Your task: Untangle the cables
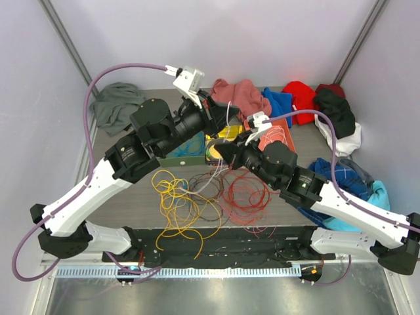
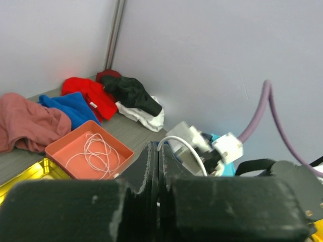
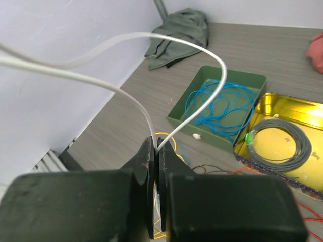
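A white cable (image 3: 151,38) runs between both grippers above the table's middle. My left gripper (image 2: 159,148) is shut on it, and the cable (image 2: 194,151) arcs out of the jaw tips to the right. My right gripper (image 3: 158,146) is shut on the same cable, with two strands leaving its tips upward. In the top view the left gripper (image 1: 220,121) and right gripper (image 1: 221,150) are close together over the trays. Loose yellow (image 1: 172,190), red (image 1: 246,193), dark brown (image 1: 205,200) and orange (image 1: 191,231) cables lie tangled on the table in front.
A green tray (image 3: 176,113) holds a blue cable (image 3: 222,108). A yellow tray (image 3: 303,113) holds a grey coil (image 3: 280,143), and an orange tray (image 2: 55,151) a white cable (image 2: 93,154). Clothes lie along the back (image 1: 239,92), at the right (image 1: 338,118) and back left (image 1: 118,105).
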You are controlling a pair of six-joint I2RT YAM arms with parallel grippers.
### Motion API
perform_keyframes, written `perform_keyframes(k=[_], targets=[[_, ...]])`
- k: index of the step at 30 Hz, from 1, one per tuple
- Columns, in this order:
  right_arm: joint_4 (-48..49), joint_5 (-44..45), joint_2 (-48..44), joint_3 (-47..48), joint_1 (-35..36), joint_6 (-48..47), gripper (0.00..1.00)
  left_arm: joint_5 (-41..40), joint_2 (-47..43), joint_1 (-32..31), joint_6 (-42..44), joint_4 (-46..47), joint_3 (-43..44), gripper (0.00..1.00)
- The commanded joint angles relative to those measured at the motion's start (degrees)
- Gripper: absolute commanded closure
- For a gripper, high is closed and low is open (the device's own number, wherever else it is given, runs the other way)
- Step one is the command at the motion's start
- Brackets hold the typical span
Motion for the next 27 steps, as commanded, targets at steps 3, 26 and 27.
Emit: perform_keyframes(k=[3, 26, 27], targets=[[-1.5, 12.1, -4.7, 2.9, 0.3, -2.2, 0.99, -5.0, -5.8, 0.1, 0.5, 3.8, -8.6, 0.83], [-13.1, 11.9, 9.4, 12.0, -30.4, -3.2, 0.99, -34.1, -51.0, 0.0, -27.2, -12.7, -60.5, 0.00], [-11.6, 11.9, 10.1, 11.8, -30.9, -3.1, 0.99, -33.6, -52.5, 0.1, -27.6, -12.8, -61.3, 0.00]])
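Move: The left hand's next thing, the yellow cable, lies about 50 cm below, some 19 cm to its left and 4 cm ahead; the grey cable is 9 cm ahead and 9 cm left, the green tray 33 cm ahead and 21 cm left. The right hand, already gripping the white cable, has the orange tray about 33 cm ahead, 20 cm right and 33 cm below, with the gold tin 32 cm ahead and 2 cm left-to-right off, on the right. Down and to its left, about 24 cm and 20 cm, the left hand sweeps towards the yellow cable, opening fully and letting go of the white cable while it swings counter-clockwise and tips down. The right hand keeps its pinch and carries the white cable right, then increasingly forward towards the orange tray, rising a little and sinking back, its wrist turning some 40 degrees clockwise. ##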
